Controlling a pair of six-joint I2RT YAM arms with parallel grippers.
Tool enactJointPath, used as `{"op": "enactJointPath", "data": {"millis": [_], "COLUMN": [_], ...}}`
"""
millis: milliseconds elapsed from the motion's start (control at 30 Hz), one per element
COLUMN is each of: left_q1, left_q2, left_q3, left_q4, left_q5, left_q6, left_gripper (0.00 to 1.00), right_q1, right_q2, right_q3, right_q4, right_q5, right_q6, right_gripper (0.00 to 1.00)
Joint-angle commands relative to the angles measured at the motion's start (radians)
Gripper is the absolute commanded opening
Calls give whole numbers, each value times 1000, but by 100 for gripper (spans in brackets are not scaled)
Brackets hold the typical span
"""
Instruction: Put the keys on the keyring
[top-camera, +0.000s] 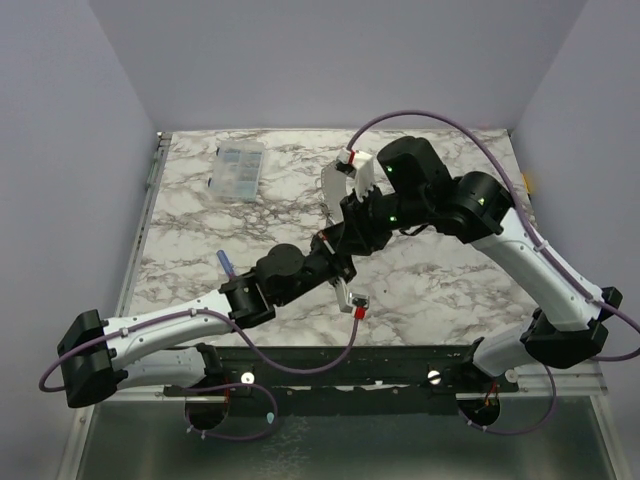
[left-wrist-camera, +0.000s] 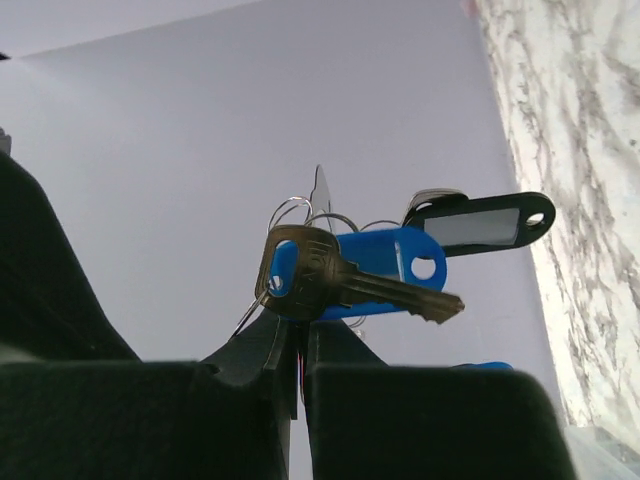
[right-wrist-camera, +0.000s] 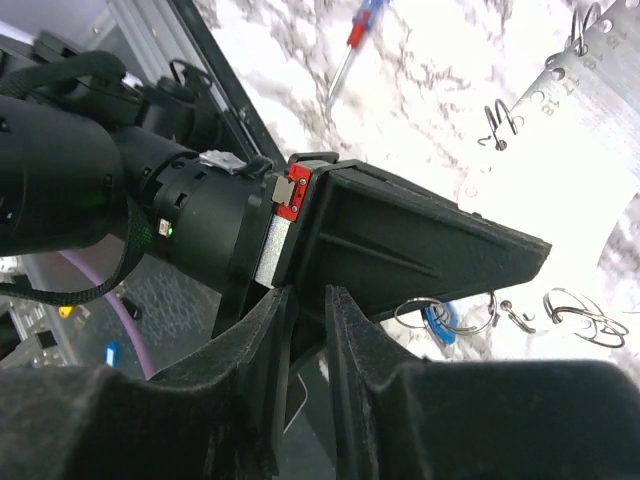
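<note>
My left gripper (left-wrist-camera: 300, 335) is shut on the keyring (left-wrist-camera: 290, 207), a bunch of thin wire loops held up in the air. On the ring hang the keys: a brass key (left-wrist-camera: 330, 275), a blue tag (left-wrist-camera: 385, 255) and a black tag with a white label (left-wrist-camera: 490, 225). In the right wrist view, part of the ring (right-wrist-camera: 426, 298) and a bit of blue show under the left gripper's black finger (right-wrist-camera: 400, 240). My right gripper (right-wrist-camera: 308, 305) sits close against the left one, open by a narrow gap with nothing between its fingers. In the top view both grippers (top-camera: 340, 245) meet above the table's middle.
A clear compartment box (top-camera: 240, 168) lies at the back left of the marble table (top-camera: 450, 290). A blue pen-like tool (top-camera: 225, 262) lies near the left arm. Loose wire rings (right-wrist-camera: 580, 310) and a white perforated strip (right-wrist-camera: 590, 80) are up in the air by the left gripper.
</note>
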Motion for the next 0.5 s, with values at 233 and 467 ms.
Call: {"op": "enactJointPath", "data": {"millis": [233,467], "left_q1": [33,41], "left_q2": [8,8], "left_q3": [94,100], "left_q4": [138,142], "left_q5": [36,34], "left_q6": [-34,-40], "left_gripper": [0,0], "right_q1": [9,9], "right_q2": [9,-126], "right_q3": [162,49], "right_q4": [86,200], "right_q5": [99,263], "right_q6": [24,112], "right_gripper": [42,56]}}
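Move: At the left fingertips the keyring is already gripped. The blue tag and key hang about 2 cm below them and 1 cm to the right, and the grey curved plate reaches out with its middle some 9 cm ahead, about level and neither left nor right. From the empty right hand the keyring is roughly 7 cm ahead, 1 cm left and 2 cm lower, with the plate's middle about 16 cm ahead, 1 cm left and 2 cm lower. Rising with its fingers still shut on the keyring, the left hand lifts it about 5 cm and rolls slightly, its left side dipping. The right hand, touching nothing that can be seen, climbs alongside by some 6 cm and edges forward, swinging its left- and down-pointing fingers up towards level while they spread from partly open to about half open. ##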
